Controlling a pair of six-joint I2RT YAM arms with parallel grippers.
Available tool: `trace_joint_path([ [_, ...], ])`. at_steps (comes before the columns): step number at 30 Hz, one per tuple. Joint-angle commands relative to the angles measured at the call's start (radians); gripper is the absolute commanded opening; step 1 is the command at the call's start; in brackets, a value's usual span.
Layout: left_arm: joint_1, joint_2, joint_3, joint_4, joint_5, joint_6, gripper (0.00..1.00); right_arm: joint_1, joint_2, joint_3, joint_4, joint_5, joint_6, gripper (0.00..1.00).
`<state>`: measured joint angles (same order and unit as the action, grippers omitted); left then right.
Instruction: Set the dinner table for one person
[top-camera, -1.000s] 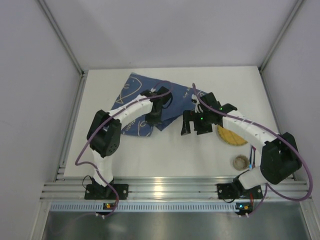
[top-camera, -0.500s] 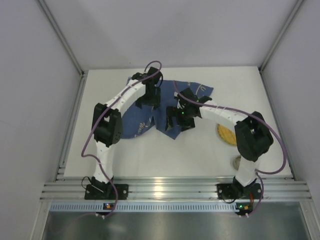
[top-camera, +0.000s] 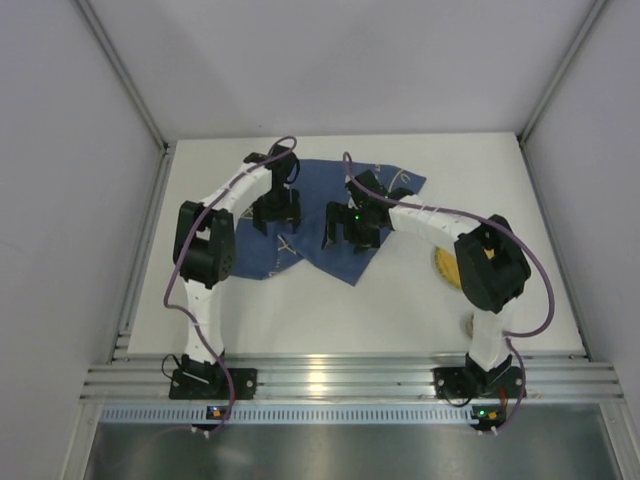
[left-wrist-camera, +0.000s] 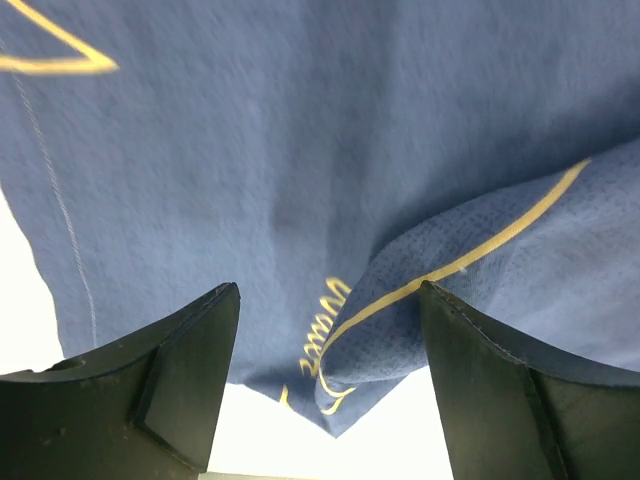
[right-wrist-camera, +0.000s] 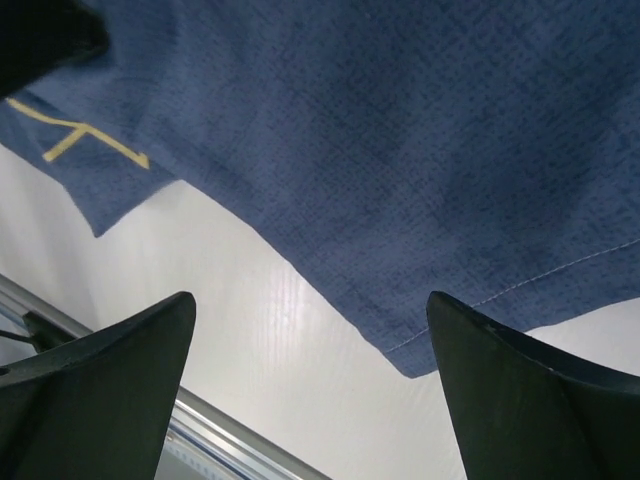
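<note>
The dinner table (top-camera: 400, 310) is a plain white top. A blue cloth mat (top-camera: 318, 200) with pale line drawings lies crumpled at its far middle. My left gripper (top-camera: 276, 218) hangs open over the mat's left part. In the left wrist view the mat (left-wrist-camera: 300, 150) fills the frame, and a folded-over corner with a yellow line lies between the spread fingers of the left gripper (left-wrist-camera: 328, 295), untouched. My right gripper (top-camera: 350, 232) is open over the mat's near corner. Its wrist view shows the mat's stitched edge (right-wrist-camera: 400, 120) and bare table (right-wrist-camera: 250, 330) under the right gripper (right-wrist-camera: 310, 300).
A yellow plate (top-camera: 447, 268) lies at the right, mostly hidden by the right arm. A small round thing (top-camera: 464, 322) peeks out near that arm's base. An aluminium rail (top-camera: 330, 380) runs along the near edge. White walls stand on three sides.
The left gripper has opened and let go of the mat, then moved left and farther back. The right arm has swung left, away from the plate. The mat still lies crumpled.
</note>
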<state>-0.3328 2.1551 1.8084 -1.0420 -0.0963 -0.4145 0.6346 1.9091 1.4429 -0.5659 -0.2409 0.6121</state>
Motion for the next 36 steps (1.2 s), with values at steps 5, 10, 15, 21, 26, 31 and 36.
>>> trace_joint_path([
  [5, 0.009, -0.236, -0.092, 0.033, 0.038, -0.037, 0.79, 0.059, 0.011, -0.211, 0.263, -0.106, 0.078, 0.99],
  [10, 0.096, -0.331, -0.164, 0.068, 0.067, -0.03, 0.79, 0.063, 0.018, -0.303, 0.311, -0.123, 0.077, 0.85],
  [15, 0.182, -0.36, -0.236, 0.089, 0.081, -0.001, 0.79, 0.047, -0.044, -0.444, 0.299, -0.1, 0.08, 0.57],
  [21, 0.215, -0.336, -0.362, 0.181, 0.108, 0.017, 0.77, -0.024, -0.188, -0.625, 0.247, -0.074, 0.104, 0.45],
  [26, 0.213, -0.319, -0.504, 0.269, 0.164, 0.0, 0.76, -0.108, -0.284, -0.671, 0.141, -0.06, 0.071, 0.42],
  [31, 0.213, -0.284, -0.557, 0.255, 0.106, -0.027, 0.75, -0.182, -0.327, -0.644, 0.025, -0.009, 0.011, 0.37],
  [36, 0.215, -0.311, -0.592, 0.197, -0.003, -0.095, 0.75, -0.249, -0.331, -0.616, -0.034, 0.008, -0.032, 0.35],
])
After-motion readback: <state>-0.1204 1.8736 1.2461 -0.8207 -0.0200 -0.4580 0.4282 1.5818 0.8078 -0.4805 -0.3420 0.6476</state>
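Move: The right hand's target, the blue placemat's near-right corner, lies about 10 cm back and 2 cm right of it, some 7 cm below. The left hand's target, the near-left corner, is roughly 12 cm back, 11 cm left and 4 cm below it. Between the hands, a loose fold with yellow lettering sits 6 cm back and 3 cm right of the left hand. The yellow plate is about 27 cm right and 5 cm back of the right hand. The right fingertips come down back onto the placemat short of its near-right corner, draw partly shut and drag the cloth right, some 14 cm, and back towards the base. The left hand lifts about 8 cm while swinging left, then sinks well below its starting height and back towards the near-left corner, fingers staying open, to set its tips on the cloth. ##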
